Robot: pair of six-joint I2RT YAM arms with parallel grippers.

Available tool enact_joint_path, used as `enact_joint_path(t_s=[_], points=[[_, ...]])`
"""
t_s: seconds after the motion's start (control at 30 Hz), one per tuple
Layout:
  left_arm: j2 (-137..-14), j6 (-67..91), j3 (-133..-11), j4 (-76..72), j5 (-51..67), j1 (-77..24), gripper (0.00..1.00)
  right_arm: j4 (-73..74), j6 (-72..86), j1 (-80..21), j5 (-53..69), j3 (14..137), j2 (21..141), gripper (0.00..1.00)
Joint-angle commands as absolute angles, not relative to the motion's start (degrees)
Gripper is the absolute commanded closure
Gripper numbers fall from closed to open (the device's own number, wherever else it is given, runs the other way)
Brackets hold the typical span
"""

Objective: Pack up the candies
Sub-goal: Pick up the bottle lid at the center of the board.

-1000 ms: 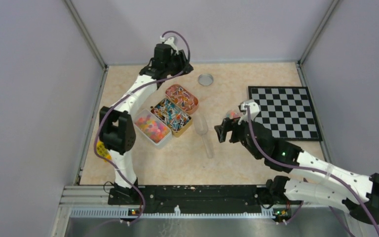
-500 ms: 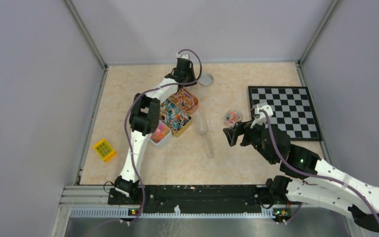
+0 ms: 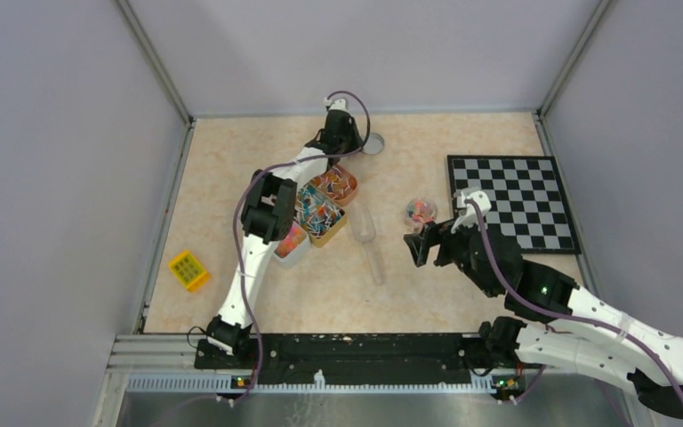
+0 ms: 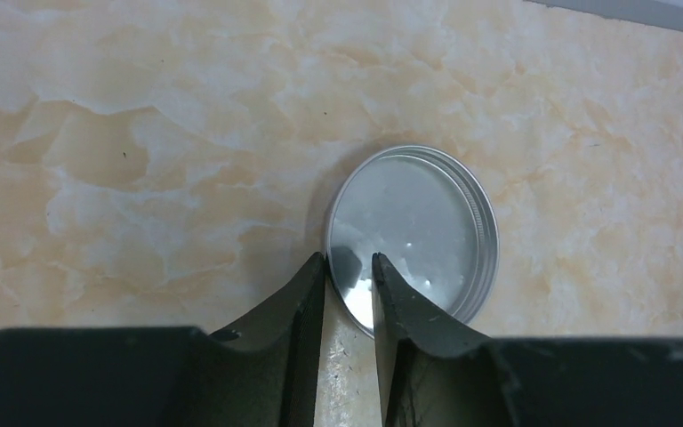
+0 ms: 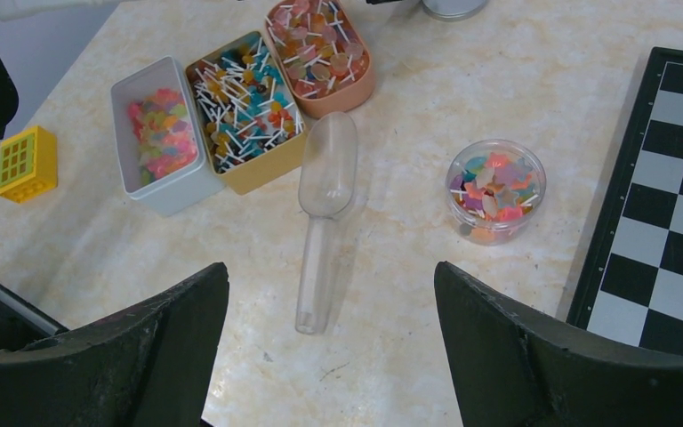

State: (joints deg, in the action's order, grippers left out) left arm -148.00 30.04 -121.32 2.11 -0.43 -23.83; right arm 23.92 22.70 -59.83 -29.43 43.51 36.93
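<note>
The candies lie as small pink, orange and yellow sweets in a white tub, partly hidden under my left arm in the top view. A clear round jar with mixed coloured sweets stands uncovered beside the chessboard. Its silver lid lies flat at the back. My left gripper is closing on the lid's near rim, one finger outside and one inside. My right gripper hangs wide open in front of the jar, holding nothing.
A clear plastic scoop lies between the tubs and the jar. Two tan tubs hold lollipops. A chessboard covers the right side. A yellow block sits at the left.
My left arm swung right and down onto the lid, and its jaws narrowed round the rim. My right gripper shifted a little to the right, staying open.
</note>
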Motion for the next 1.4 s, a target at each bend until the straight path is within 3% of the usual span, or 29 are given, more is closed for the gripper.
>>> enact_joint_path(t_s=[0.0, 0.1, 0.23, 0.4, 0.77, 1.1, 1.37], points=[[-149.15, 32.06, -121.62, 0.59, -0.46, -24.08, 0.69, 24.33, 22.90, -59.66, -30.07, 44.93, 36.90, 0.16], [-149.15, 32.59, -121.26, 1.53, -0.47, -24.08, 0.75, 23.99, 22.96, -59.60, -30.30, 44.66, 36.89, 0.17], [-147.88, 32.92, -120.78, 3.26, 2.24, -24.08, 0.91, 21.73, 23.00, -59.63, -29.61, 43.64, 37.21, 0.16], [-144.18, 35.08, -117.95, 1.78, 5.82, -23.48, 1.00, 16.62, 24.26, -59.61, -28.22, 41.77, 38.66, 0.17], [-133.08, 44.05, -107.44, -7.27, 15.52, -20.95, 1.00, 5.29, 25.68, -59.59, -25.76, 39.44, 41.51, 0.17], [-120.48, 55.61, -91.44, -18.44, 34.67, -17.36, 1.00, -13.16, 16.28, -59.59, -23.08, 35.92, 42.99, 0.17], [-111.46, 80.81, -72.71, -48.45, 50.94, -15.64, 1.00, -27.62, -5.57, -59.50, -19.67, 32.35, 47.16, 0.14]])
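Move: The left hand is already low with its half-open fingers at the bottle lid's left rim; the lid's middle is about 3 cm to its right, 1 cm ahead and 1 cm below. The pink candy box lies some 11 cm back and 9 cm to the left, the tan lollipop box some 20 cm back and 13 cm left. From the right hand, the lid is roughly 44 cm ahead, 10 cm left and 22 cm below. The left fingers close on the lid's left rim and pinch it, the hand easing back a few centimetres almost level before it lifts fast, about 15 cm up and 14 cm back in all, towards the space above the pink candy box, rolling some 45 degrees so that its left side rises and swinging a little clockwise. Meanwhile the right hand, empty and wide open, shifts about 7 cm left, ending a little higher and farther forward with its fingers tipped up. ##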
